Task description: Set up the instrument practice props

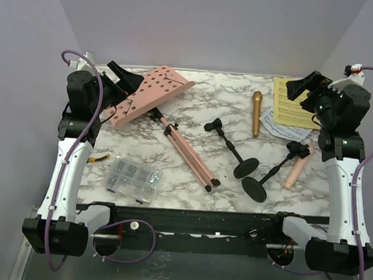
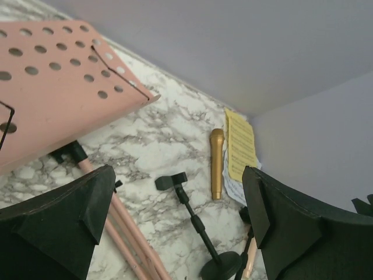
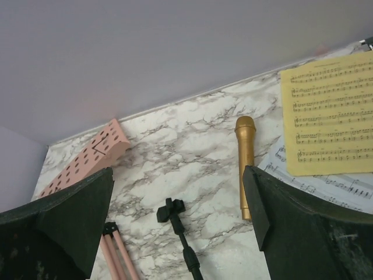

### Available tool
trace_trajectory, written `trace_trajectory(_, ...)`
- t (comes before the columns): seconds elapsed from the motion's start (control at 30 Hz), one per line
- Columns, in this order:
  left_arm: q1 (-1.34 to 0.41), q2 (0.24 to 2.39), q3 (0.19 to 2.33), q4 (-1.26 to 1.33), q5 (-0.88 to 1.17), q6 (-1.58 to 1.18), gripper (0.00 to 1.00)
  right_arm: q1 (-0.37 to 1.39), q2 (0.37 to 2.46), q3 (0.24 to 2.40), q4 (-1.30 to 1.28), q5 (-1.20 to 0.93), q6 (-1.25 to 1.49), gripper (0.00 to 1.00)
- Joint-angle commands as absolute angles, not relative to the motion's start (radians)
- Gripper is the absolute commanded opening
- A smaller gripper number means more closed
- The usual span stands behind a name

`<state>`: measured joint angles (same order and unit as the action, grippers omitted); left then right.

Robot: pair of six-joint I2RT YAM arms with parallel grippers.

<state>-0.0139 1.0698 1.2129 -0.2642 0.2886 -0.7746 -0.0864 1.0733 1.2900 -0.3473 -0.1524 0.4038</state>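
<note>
The pink perforated music rack [image 1: 150, 94] lies on its side at the back left, its tripod legs [image 1: 189, 153] folded toward the middle. Two black mic holders [image 1: 231, 145] [image 1: 275, 172] lie flat mid-right. The gold microphone [image 1: 256, 113] lies beside the yellow page [image 1: 293, 102], which rests on a white page [image 1: 283, 129]. The pink microphone [image 1: 296, 167] lies at the right. My left gripper [image 1: 125, 79] is open and empty above the rack's left end. My right gripper [image 1: 304, 89] is open and empty above the yellow page.
A clear compartment box of screws [image 1: 132, 180] sits front left on the marble table [image 1: 177, 178]. Yellow-handled pliers [image 1: 99, 159] lie by the left arm. White walls close in at the back and sides.
</note>
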Motion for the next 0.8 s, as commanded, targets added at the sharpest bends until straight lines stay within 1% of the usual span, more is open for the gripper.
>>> trace_trajectory(0.0,-0.009,1.074,1.178,-0.322,0.312,-0.751,0.99,-0.09,1.053,1.256,-0.323,-0.227,0.437,1.0)
trace_trajectory(0.13,0.038,1.118,1.184,-0.395,0.297,-0.718,0.99,-0.089,1.077,1.244,-0.311,-0.265,0.468,1.0)
trace_trajectory(0.23,0.092,1.149,1.175,-0.41,0.356,-0.719,0.99,-0.09,1.113,1.237,-0.31,-0.319,0.492,1.0)
trace_trajectory(0.4,0.251,1.189,1.106,-0.373,0.472,-0.808,0.99,-0.09,1.151,1.201,-0.279,-0.395,0.56,1.0)
trace_trajectory(0.57,0.399,1.214,0.984,-0.193,0.551,-1.046,0.99,-0.089,1.155,1.158,-0.199,-0.523,0.599,1.0)
trace_trajectory(0.67,0.477,1.235,0.877,-0.015,0.593,-1.233,0.99,-0.089,1.161,1.14,-0.16,-0.584,0.625,1.0)
trace_trajectory(0.77,0.507,1.276,0.808,0.157,0.586,-1.377,0.99,-0.09,1.169,1.14,-0.158,-0.598,0.633,1.0)
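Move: The perforated pink panel's middle is about 28 cm ahead, 5 right and 33 below the left hand; the pliers lie 20 cm left and 2 back, the parts box 12 cm back. From the right hand, the pink tripod is about 50 cm left and 5 ahead, the nearer-left mic stand 26 left and 8 ahead, the gold microphone 16 left and 26 ahead, all roughly 36 below. The left hand, empty and wide open, sinks about 16 cm, at first nearly straight down and then also swinging some 13 cm left towards the panel's left end, its fingers tipping down, its left side dropping and the wrist turning counter-clockwise. The right hand, also open, eases left and down by about 6 cm each towards the tripod, turning counter-clockwise while its left side rises. ##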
